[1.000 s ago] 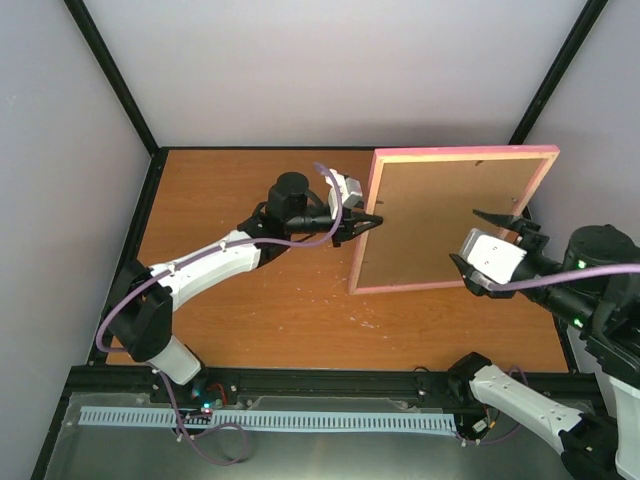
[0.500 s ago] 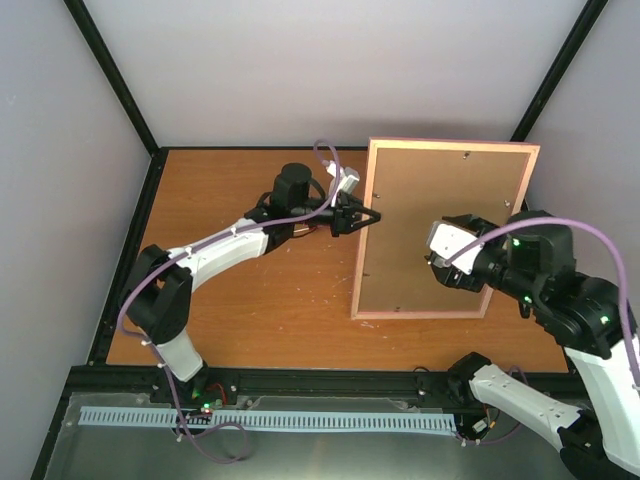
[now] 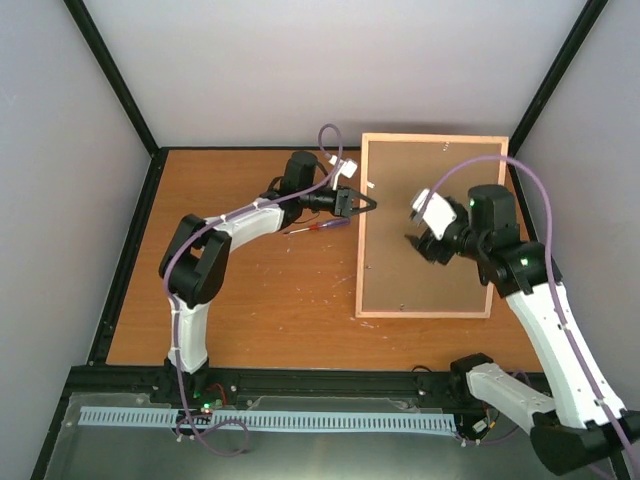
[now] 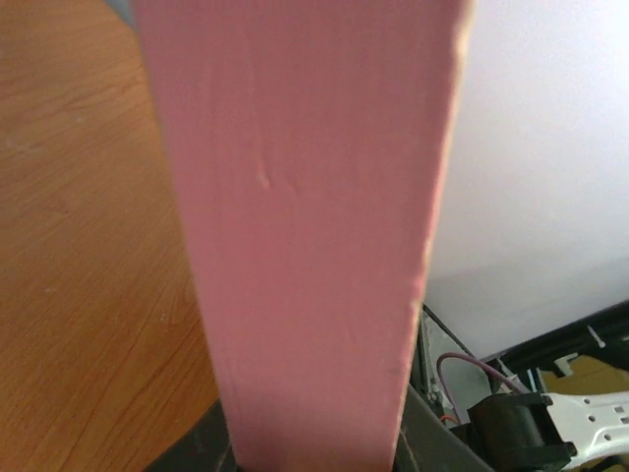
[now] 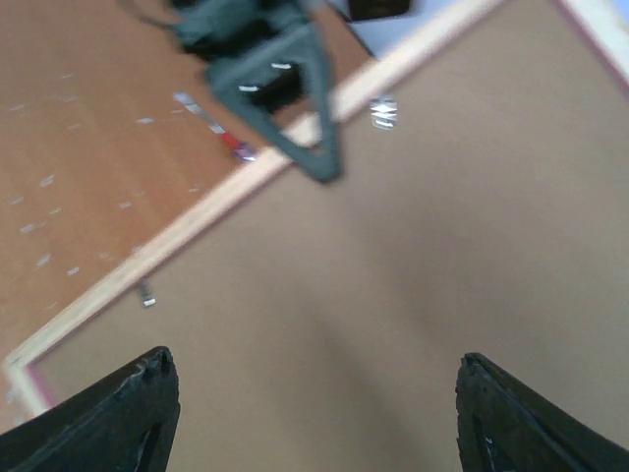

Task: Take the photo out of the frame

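Note:
The frame (image 3: 432, 228) shows its brown hardboard back and pale wood edging to the top view. The photo is hidden behind that panel. My left gripper (image 3: 366, 204) is shut on the frame's left rail. In the left wrist view that pink rail (image 4: 305, 197) fills the middle and runs down between the jaws of the left gripper (image 4: 313, 454). My right gripper (image 3: 420, 240) hovers open over the back panel (image 5: 423, 265). The right gripper (image 5: 316, 398) has nothing between its dark fingertips (image 5: 147, 393). Whether they touch the panel I cannot tell.
A small purple-handled screwdriver (image 3: 316, 228) lies on the wooden table (image 3: 250, 290) left of the frame, below the left arm. Small metal tabs (image 5: 383, 112) sit along the panel's edge. Grey walls close in the back and both sides.
The frame has swung from a tilted stand to face the camera squarely and shifted left. The right gripper moved from its right edge to over the back panel. The left arm stretched farther back.

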Robot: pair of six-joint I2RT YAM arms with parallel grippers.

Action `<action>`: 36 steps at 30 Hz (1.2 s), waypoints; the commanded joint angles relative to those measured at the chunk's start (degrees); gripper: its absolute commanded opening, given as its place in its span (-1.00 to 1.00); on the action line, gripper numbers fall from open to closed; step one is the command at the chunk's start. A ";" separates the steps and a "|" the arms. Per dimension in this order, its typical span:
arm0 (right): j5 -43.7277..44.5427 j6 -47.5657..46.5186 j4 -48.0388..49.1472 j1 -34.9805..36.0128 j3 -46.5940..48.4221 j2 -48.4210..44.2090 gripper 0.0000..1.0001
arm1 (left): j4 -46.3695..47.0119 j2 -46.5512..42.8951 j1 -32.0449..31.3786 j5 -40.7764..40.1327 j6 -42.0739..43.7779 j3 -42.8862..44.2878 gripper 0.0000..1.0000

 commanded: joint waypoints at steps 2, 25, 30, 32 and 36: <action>-17.94 11.79 14.67 -16.36 -2.31 4.59 0.48 | -2.63 5.78 1.24 4.63 -0.73 6.61 -0.98; -25.62 24.02 30.16 -26.51 -25.42 -3.08 0.53 | -2.44 20.41 3.16 2.92 -12.95 9.83 -0.98; -26.18 23.32 30.05 -26.50 -25.77 -3.33 0.53 | -3.24 20.82 3.19 -1.05 -13.59 8.91 -0.94; -26.20 23.51 30.29 -26.50 -25.86 -3.46 0.53 | -3.18 21.45 3.23 -1.34 -14.03 8.81 -0.87; -26.55 23.48 30.50 -26.51 -26.00 -3.21 0.53 | -3.16 22.56 3.16 -2.24 -14.50 8.89 -0.78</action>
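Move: Gripped by its left edge in the left hand, back up and far side raised, the frame has its middle about 15 cm right of that hand, 4 cm back and 5 cm lower. Its resting spot on the table is some 15 cm right, 2 cm back and 18 cm below; the screwdriver lies 10 cm left, 3 cm ahead, 19 cm below. From the open right hand, the frame's middle is about 8 cm ahead, 3 cm right and 10 cm below. Lowering the frame towards the table, the left hand keeps its pinch on the left edge and sinks about 15 cm, easing a little forward early on, while it rolls nearly 40 degrees to bring the raised far side down. The right hand, open and empty, swings forward and to the right over the backing board, then sinks, some 6 cm each way overall, rolling its left side up about 30 degrees. ##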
